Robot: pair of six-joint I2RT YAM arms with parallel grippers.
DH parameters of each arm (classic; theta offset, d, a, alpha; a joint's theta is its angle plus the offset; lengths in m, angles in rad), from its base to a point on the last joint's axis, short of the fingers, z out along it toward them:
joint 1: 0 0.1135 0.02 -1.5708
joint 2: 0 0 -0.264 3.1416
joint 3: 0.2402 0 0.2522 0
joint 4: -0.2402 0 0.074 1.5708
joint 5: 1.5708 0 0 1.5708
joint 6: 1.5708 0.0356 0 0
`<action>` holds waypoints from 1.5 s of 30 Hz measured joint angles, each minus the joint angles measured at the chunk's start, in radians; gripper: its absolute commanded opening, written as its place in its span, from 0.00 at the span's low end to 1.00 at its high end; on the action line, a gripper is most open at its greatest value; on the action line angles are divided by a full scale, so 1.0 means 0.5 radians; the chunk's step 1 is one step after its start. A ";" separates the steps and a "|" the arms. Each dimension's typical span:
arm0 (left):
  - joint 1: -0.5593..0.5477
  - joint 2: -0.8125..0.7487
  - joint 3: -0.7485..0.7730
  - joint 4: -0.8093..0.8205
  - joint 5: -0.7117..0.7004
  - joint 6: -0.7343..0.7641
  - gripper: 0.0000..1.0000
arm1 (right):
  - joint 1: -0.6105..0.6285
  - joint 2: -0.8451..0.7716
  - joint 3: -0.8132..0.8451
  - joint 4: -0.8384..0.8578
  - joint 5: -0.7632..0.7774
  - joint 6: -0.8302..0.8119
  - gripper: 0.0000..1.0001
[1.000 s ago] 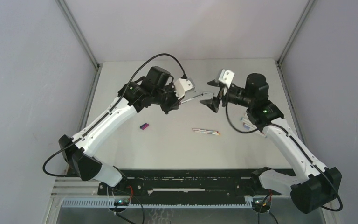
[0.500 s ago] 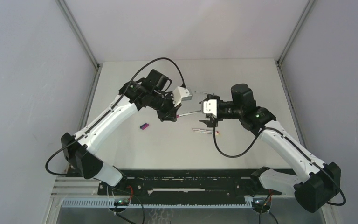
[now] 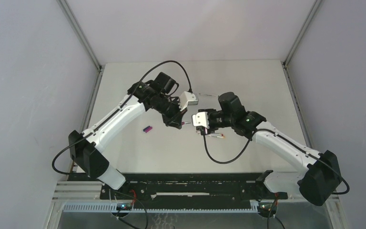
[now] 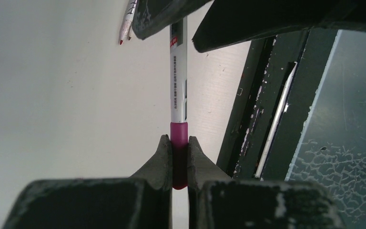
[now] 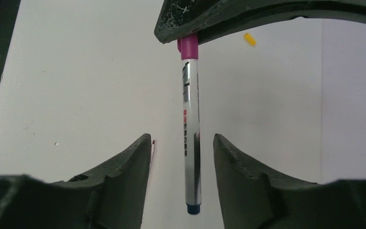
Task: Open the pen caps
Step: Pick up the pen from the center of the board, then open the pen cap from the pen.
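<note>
My left gripper [image 4: 179,140] is shut on the magenta pen cap [image 4: 179,131] of a white-barrelled pen [image 4: 178,86] and holds it above the table. In the top view the left gripper [image 3: 179,122] and the right gripper [image 3: 194,126] face each other with this pen [image 3: 187,123] between them. My right gripper [image 5: 181,137] is open. Its fingers stand either side of the pen barrel [image 5: 191,133] without touching it. The pen's dark blue end points into the right jaws. The magenta cap [image 5: 188,47] sits in the left fingers at the top of the right wrist view.
Two more pens [image 3: 212,135] lie on the table below the right gripper, and another pen [image 3: 208,95] lies farther back. A purple cap [image 3: 147,129] lies to the left. A yellow cap [image 5: 250,39] lies on the table. The black front rail [image 4: 262,109] is nearby.
My right arm has swung left and down toward the left gripper, and its open jaws now straddle the pen barrel. The left gripper has shifted slightly nearer, still holding the pen.
</note>
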 measured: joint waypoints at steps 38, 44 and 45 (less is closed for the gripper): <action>-0.011 -0.178 -0.188 0.177 -0.195 0.082 0.00 | 0.105 0.196 -0.010 0.268 0.256 0.105 0.00; 0.027 -0.211 -0.235 0.207 -0.142 0.140 0.00 | 0.120 0.214 -0.010 0.292 0.274 0.114 0.00; 0.043 -0.211 -0.235 0.204 -0.123 0.153 0.00 | 0.123 0.217 -0.009 0.304 0.279 0.114 0.00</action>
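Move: The magenta-capped pen is held by its cap in the left fingers, its barrel running to the right; its middle is about 5 cm right of the left hand and 1 cm higher. From the right hand, that middle is some 3 cm left, 1 cm ahead and 1 cm lower. Two uncapped pens lie 5 cm right, 4 cm back and 15 cm below the right hand; a lone pen lies about 14 cm ahead, 5 cm right, equally low. The pen's white barrel, already standing between the half-open right fingers, gets pinched near its middle: the right hand eases about 1.5 cm forward, 1 cm left and 1.5 cm down as the fingers shut. After a short pause both hands drift 1 to 2 cm left and about 1 cm forward, both keeping hold, the left wrist tipping its fingers by some 10 degrees. ##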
